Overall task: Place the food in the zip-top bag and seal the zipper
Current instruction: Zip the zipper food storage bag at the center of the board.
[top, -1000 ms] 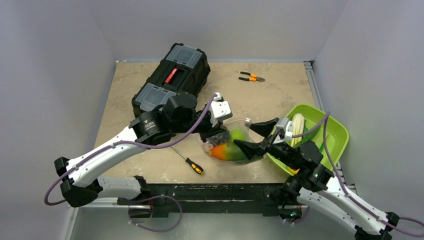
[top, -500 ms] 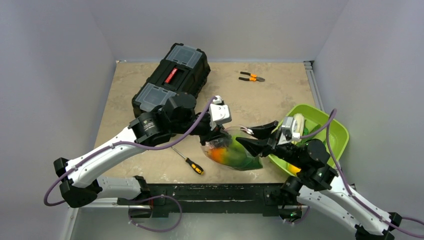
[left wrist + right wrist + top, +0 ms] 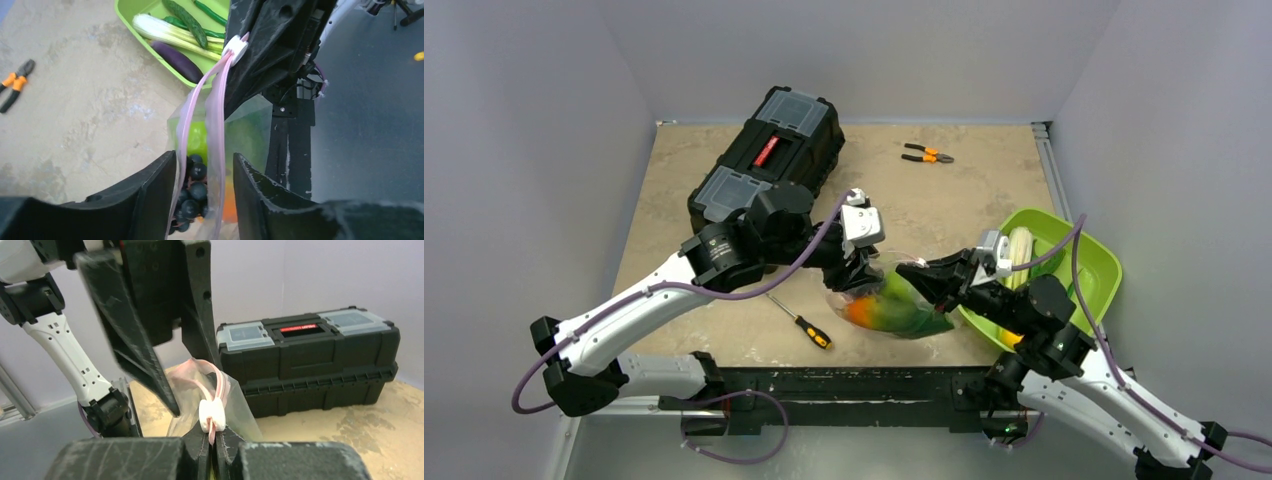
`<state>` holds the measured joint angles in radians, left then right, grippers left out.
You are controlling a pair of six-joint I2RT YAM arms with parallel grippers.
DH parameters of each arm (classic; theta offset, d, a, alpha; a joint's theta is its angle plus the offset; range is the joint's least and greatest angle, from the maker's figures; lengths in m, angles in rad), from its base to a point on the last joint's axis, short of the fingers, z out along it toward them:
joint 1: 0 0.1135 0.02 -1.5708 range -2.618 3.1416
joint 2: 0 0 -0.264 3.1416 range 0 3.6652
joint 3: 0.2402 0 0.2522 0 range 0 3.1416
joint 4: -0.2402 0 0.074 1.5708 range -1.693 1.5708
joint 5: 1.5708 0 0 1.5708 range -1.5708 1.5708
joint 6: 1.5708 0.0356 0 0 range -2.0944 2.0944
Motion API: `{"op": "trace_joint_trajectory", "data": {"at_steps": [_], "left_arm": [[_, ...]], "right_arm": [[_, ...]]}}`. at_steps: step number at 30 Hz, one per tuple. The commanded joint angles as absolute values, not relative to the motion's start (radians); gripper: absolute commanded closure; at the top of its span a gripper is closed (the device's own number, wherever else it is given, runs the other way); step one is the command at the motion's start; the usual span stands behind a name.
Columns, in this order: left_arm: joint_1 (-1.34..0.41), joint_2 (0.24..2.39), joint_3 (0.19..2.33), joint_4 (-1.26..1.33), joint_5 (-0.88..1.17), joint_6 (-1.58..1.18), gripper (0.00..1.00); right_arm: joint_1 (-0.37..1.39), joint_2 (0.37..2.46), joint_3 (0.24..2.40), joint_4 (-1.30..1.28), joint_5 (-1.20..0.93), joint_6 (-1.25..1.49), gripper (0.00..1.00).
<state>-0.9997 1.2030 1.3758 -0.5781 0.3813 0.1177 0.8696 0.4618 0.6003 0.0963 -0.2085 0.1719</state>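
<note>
The clear zip-top bag (image 3: 902, 312) lies between my arms with orange and green food (image 3: 876, 307) inside. In the left wrist view dark purple grapes (image 3: 195, 190) and a green piece (image 3: 198, 140) show in its mouth. My left gripper (image 3: 861, 266) is open, with a finger either side of the pink zipper (image 3: 216, 115) strips, which gape apart (image 3: 205, 200). My right gripper (image 3: 921, 275) is shut on the zipper's end, just under the white slider (image 3: 211, 415), with its jaws pressed together (image 3: 215, 439). More food lies in the bowl: a white-stemmed leafy green (image 3: 170, 34), a purple aubergine (image 3: 176, 57) and a cucumber (image 3: 189, 19).
The lime-green bowl (image 3: 1092, 262) stands at the right, close behind my right arm. A black toolbox (image 3: 769, 160) stands at the back left, just behind my left arm. Pliers (image 3: 927, 153) lie at the back. A screwdriver (image 3: 804, 324) lies near the front edge.
My right gripper has moved left to the bag's top edge and closed on the zipper's end. The bag has shifted and stretched between the two grippers. My left gripper has barely moved.
</note>
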Motion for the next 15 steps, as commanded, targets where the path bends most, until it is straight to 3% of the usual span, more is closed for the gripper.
{"op": "trace_joint_trajectory", "data": {"at_steps": [1,7,15], "left_arm": [[-0.993,1.165,1.395,-0.504,0.486,0.148,0.45],[-0.993,1.16,1.397,-0.481,0.62,0.114,0.28],[-0.993,1.155,1.341,-0.339,0.548,0.009,0.32]], "right_arm": [[0.871,0.473,0.646,0.09,-0.176,0.198,1.0],[0.871,0.54,0.648,0.115,-0.237,0.204,1.0],[0.871,0.664,0.706,0.106,-0.293,0.181,1.0]]}}
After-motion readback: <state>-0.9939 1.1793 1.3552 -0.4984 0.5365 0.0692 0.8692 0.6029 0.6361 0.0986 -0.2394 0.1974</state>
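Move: The white zip slider, already pinched in my right fingers, is about 8 cm to the right of my left hand, level with it front to back and some 2 cm above. From my right hand, the pink zip rim between my left fingers is roughly 8 cm left, straight across, and 2 cm lower. The bagged food sits about 12 cm below my right hand, 3 cm left and 2 cm back of it. I spread my already parting left fingers wide around the pink zip rim, giving up their grip, and draw that hand back and up, about 3 cm in all, turning it slightly clockwise. My right hand keeps its pinch on the slider end and sinks some 2 cm, then carries it left and a little forward, along the rim towards my left hand. ##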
